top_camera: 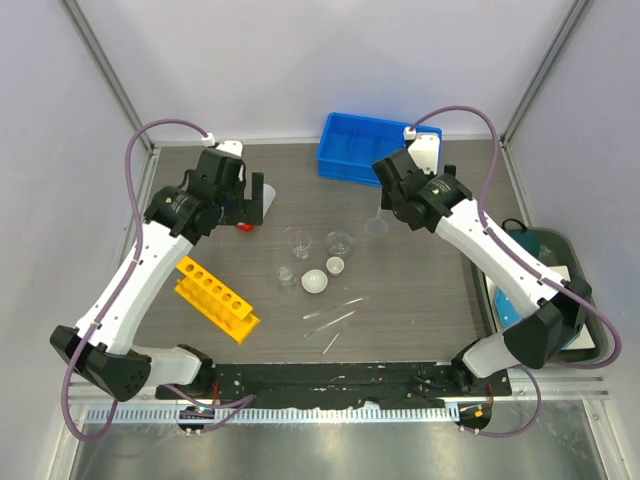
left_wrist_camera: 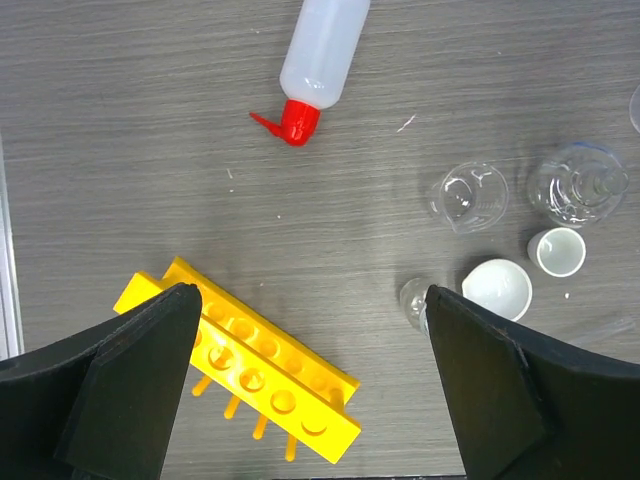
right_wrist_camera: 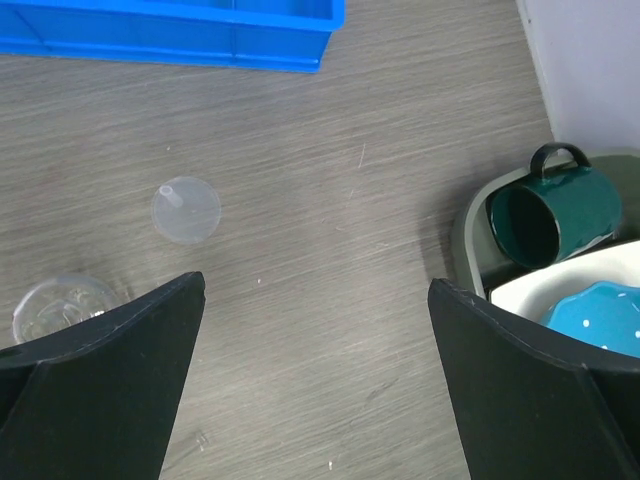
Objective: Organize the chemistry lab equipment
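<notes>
A yellow holed tube rack (top_camera: pixel 215 298) lies at the left; it also shows in the left wrist view (left_wrist_camera: pixel 250 365). The red-capped squeeze bottle (left_wrist_camera: pixel 322 45) lies on its side. Two clear beakers (top_camera: pixel 298 240) (top_camera: pixel 339 241), a tiny glass vial (top_camera: pixel 287 274) and two white dishes (top_camera: pixel 316 282) (top_camera: pixel 335 265) stand mid-table. Thin glass tubes (top_camera: pixel 333 315) lie in front of them. A clear funnel (top_camera: pixel 376 226) (right_wrist_camera: pixel 185 210) sits behind. My left gripper (left_wrist_camera: pixel 310 400) is open and empty, high above the rack and bottle. My right gripper (right_wrist_camera: pixel 315 380) is open and empty over bare table right of the funnel.
A blue bin (top_camera: pixel 365 148) stands at the back, shown also in the right wrist view (right_wrist_camera: pixel 170 30). A grey tray (right_wrist_camera: pixel 465 245) at the right edge holds a teal mug (right_wrist_camera: pixel 550 215) and a blue dotted plate (right_wrist_camera: pixel 595 315).
</notes>
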{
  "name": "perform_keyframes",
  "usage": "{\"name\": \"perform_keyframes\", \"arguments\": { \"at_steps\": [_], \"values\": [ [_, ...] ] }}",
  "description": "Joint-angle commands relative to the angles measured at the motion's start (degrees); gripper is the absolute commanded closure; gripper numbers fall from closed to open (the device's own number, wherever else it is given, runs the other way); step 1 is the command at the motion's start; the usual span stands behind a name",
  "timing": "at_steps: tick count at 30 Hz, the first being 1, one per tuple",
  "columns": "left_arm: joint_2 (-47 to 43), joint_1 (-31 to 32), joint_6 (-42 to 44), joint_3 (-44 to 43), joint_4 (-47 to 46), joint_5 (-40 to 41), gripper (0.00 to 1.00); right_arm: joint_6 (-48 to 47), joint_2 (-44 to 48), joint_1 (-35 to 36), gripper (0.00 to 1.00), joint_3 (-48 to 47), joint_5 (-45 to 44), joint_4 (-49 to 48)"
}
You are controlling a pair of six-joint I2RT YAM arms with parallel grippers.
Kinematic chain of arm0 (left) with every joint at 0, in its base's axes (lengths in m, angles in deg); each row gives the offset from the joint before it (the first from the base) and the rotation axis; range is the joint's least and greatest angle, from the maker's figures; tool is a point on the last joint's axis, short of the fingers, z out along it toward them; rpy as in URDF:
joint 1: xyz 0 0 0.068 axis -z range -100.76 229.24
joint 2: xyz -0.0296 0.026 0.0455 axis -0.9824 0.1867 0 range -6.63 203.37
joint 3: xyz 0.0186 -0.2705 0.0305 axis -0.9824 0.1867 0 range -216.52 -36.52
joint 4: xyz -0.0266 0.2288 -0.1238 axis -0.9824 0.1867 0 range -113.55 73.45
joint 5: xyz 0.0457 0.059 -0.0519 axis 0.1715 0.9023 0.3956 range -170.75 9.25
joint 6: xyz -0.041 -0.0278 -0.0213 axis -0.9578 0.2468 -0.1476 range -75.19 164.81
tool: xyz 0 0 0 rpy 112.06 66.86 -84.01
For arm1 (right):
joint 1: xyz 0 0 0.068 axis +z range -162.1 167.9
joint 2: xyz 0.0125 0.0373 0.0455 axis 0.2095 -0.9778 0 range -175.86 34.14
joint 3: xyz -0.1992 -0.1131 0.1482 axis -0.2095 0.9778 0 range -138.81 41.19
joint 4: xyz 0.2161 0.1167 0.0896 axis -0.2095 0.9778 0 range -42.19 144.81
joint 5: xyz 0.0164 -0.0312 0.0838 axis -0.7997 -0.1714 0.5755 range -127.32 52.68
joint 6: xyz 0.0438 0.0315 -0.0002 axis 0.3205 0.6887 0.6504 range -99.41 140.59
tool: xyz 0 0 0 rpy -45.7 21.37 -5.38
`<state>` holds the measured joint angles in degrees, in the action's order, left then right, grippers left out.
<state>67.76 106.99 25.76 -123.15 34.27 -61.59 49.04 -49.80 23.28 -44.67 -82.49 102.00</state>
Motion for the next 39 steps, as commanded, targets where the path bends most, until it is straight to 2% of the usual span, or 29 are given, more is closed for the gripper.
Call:
{"name": "perform_keyframes", "arguments": {
  "at_steps": [1, 3, 6, 10, 11, 13, 14, 16, 18, 21, 25, 28, 32, 39],
  "values": [
    [-0.48, 0.2, -0.54, -0.47, 2.19, 2.71, 0.0, 1.34, -1.66, -0.39, 0.0, -5.97, -3.34, 2.13],
    [0.75, 0.2, -3.69, -2.13, 4.31, 4.92, 0.0, 2.4, -1.23, -0.39, 0.0, -5.81, -4.23, 4.08],
    [0.76, 0.11, -7.04, -1.7, 6.69, 8.0, 0.0, -0.65, 0.97, -0.31, 0.0, -2.4, -2.22, 0.93],
    [-1.17, 0.03, -12.14, 2.07, 5.55, 8.88, 0.0, -7.52, 3.52, -0.31, 0.0, 0.87, 10.76, -5.05],
    [-1.26, -0.06, -12.76, 2.69, 5.46, 8.71, 0.0, -8.75, 4.65, -0.31, 0.0, 1.48, 19.33, -7.76],
    [-1.09, -2.07, -13.29, 2.52, 5.72, 6.87, 0.0, -10.33, 5.45, 0.22, 0.0, 2.28, 26.94, -11.28],
    [-0.92, -3.65, -13.38, 2.52, 5.72, 5.29, 0.0, -10.43, 5.19, 1.79, 0.0, 2.02, 31.85, -11.74],
    [-1.0, -10.5, -12.95, 3.3, 4.5, -2.52, 0.0, -11.39, 3.88, 4.69, 0.0, -0.52, 34.52, -11.83],
    [-1.61, -17.25, -12.07, 5.59, 3.18, -6.92, 0.0, -11.83, 1.33, 9.59, 0.0, -3.85, 36.19, -11.31],
    [-1.71, -23.5, -12.06, 8.23, 1.42, -10.36, 0.0, -12.62, -3.31, 15.84, 0.03, -8.68, 37.6, -9.64],
    [0.58, -27.48, -12.77, 8.76, 2.37, -11.6, 0.0, -13.5, -9.55, 22.52, 0.04, -13.88, 38.49, -8.32],
    [0.06, -33.1, -14.78, 9.72, 1.25, -13.88, 0.0, -13.86, -14.65, 26.22, 0.04, -17.13, 40.15, -8.58],
    [-2.67, -40.29, -17.16, 12.71, -0.6, -17.48, 0.0, -14.47, -20.37, 29.83, 0.05, -21.27, 40.77, -9.02],
    [-8.11, -44.97, -21.55, 16.93, -2.18, -17.31, 0.0, -14.47, -27.76, 32.47, 0.06, -25.4, 40.07, -11.39]
  ]
}}
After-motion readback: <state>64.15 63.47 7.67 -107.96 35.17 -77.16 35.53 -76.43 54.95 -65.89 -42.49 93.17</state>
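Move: The yellow tube rack's middle lies about 11 cm back and 7 cm left of the left gripper, some 23 cm below. Of that gripper, the wash bottle is roughly 11 cm ahead and 3 cm right, the small glass 6 cm back and 8 cm right. From the right gripper the rack's middle is about 47 cm left and 13 cm back, 21 cm below; the white bowl is 25 cm left, 10 cm back, and the large beaker 20 cm left, 1 cm back. Sweep the open right gripper some 35 cm left and 14 cm back, over the white bowl towards the rack's near end, swinging it about 65 degrees counter-clockwise, tipping it down and sinking late. Carry the open left gripper about 17 cm left and 8 cm down towards the rack's far end, turning it counter-clockwise and letting its left side dip. Touch nothing. ##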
